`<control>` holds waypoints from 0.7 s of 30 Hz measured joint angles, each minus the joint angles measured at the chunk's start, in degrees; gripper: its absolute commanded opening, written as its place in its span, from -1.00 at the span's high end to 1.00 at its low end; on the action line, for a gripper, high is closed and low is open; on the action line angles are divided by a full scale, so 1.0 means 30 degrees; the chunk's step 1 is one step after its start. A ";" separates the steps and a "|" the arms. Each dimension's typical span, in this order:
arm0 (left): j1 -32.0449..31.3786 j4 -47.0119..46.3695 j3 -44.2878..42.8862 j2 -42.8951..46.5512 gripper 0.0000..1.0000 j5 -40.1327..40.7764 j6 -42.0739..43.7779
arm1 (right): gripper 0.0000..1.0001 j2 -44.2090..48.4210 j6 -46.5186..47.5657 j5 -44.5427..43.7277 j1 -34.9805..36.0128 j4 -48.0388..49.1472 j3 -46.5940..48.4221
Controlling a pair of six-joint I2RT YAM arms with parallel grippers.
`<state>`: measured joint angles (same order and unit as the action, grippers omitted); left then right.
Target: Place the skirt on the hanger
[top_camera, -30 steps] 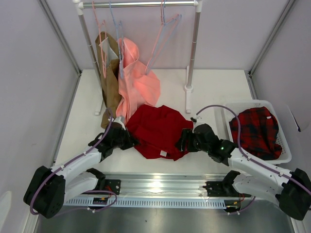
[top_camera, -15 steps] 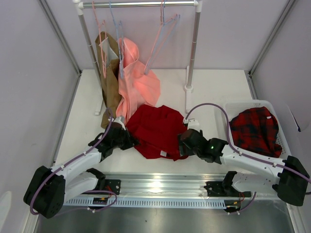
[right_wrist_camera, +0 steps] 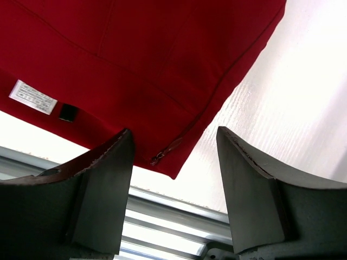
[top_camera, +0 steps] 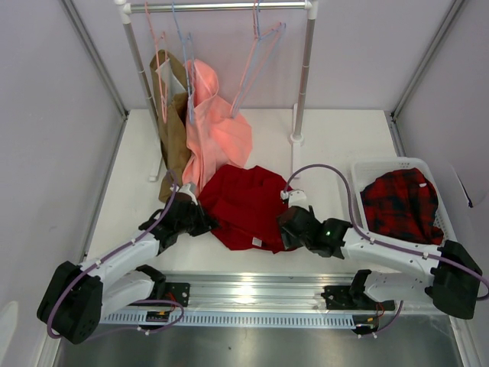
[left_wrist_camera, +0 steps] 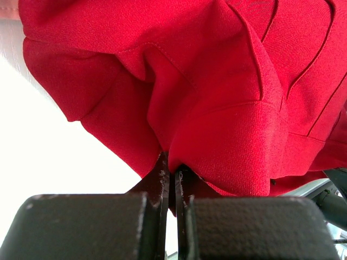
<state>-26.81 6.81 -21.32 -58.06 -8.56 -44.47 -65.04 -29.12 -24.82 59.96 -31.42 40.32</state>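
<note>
The dark red skirt [top_camera: 248,202] lies crumpled on the white table, its white label [top_camera: 256,241] near the front hem. My left gripper [top_camera: 205,223] is at its left edge, shut on a fold of the skirt [left_wrist_camera: 206,81], with cloth bunched over the left gripper's [left_wrist_camera: 172,173] tips. My right gripper [top_camera: 284,229] is at the skirt's near right corner and stands open. In the right wrist view the skirt's [right_wrist_camera: 135,54] zipper corner sits between the right gripper's [right_wrist_camera: 173,146] spread fingers, not touching them. The pale pink hanger [top_camera: 246,76] hangs empty on the rail.
A clothes rack [top_camera: 304,76] stands at the back with a brown garment [top_camera: 172,130], a salmon-pink garment [top_camera: 218,138] and light blue hangers [top_camera: 183,46]. A white basket [top_camera: 451,237] at the right holds plaid cloth [top_camera: 401,206]. A metal rail [top_camera: 252,294] runs along the near edge.
My right arm has turned and shifted slightly, keeping its open gripper at the skirt's near right corner. The left gripper still grips the same fold.
</note>
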 measured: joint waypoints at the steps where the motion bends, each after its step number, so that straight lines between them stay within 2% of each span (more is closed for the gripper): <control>1: 0.0000 0.0000 0.0000 0.0000 1.00 -0.0007 0.0000 | -0.29 -0.0160 0.0168 0.0000 0.0029 0.0051 0.0007; 12: 0.0000 0.0131 0.0000 0.0153 1.00 0.0000 0.0051 | -0.26 -0.1698 0.1268 -0.0488 0.0415 0.0291 0.0219; 18: 0.0000 0.0211 0.0000 0.0160 0.99 -0.0007 0.0182 | 0.20 -0.2098 0.1647 -0.0954 0.0459 0.0729 0.0248; 19: 0.0000 0.0211 0.0000 0.0168 1.00 0.0000 0.0189 | 0.38 -0.2164 0.1734 -0.1005 0.0430 0.0801 0.0277; 21: 0.0000 0.0233 0.0000 0.0182 0.99 0.0000 0.0211 | 0.55 -0.2237 0.1836 -0.1013 0.0313 0.0969 0.0321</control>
<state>-26.81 7.51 -21.32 -57.52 -8.56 -43.83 -71.75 -23.62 -27.86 60.90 -28.51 41.28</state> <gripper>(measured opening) 0.025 0.298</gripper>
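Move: The skirt's near right corner, with the zip end, lies about 2 cm below my open right fingers and within some 1 cm ahead, more under the left finger. The skirt's white label is about 10 cm to the left, level with that hand, and the near end of the rack foot stands roughly 20 cm straight ahead. From my left hand, shut on the skirt's left end, the right corner is about 24 cm to the right and 6 cm back. My right hand sinks about 1.5 cm onto the skirt's zipped corner, rolling some 5 degrees so its left side dips. Then it eases about 1 cm forward while the fingers draw together to less than half their starting gap, gathering the cloth between the tips. My left hand stays put and keeps its pinch on the other end. ##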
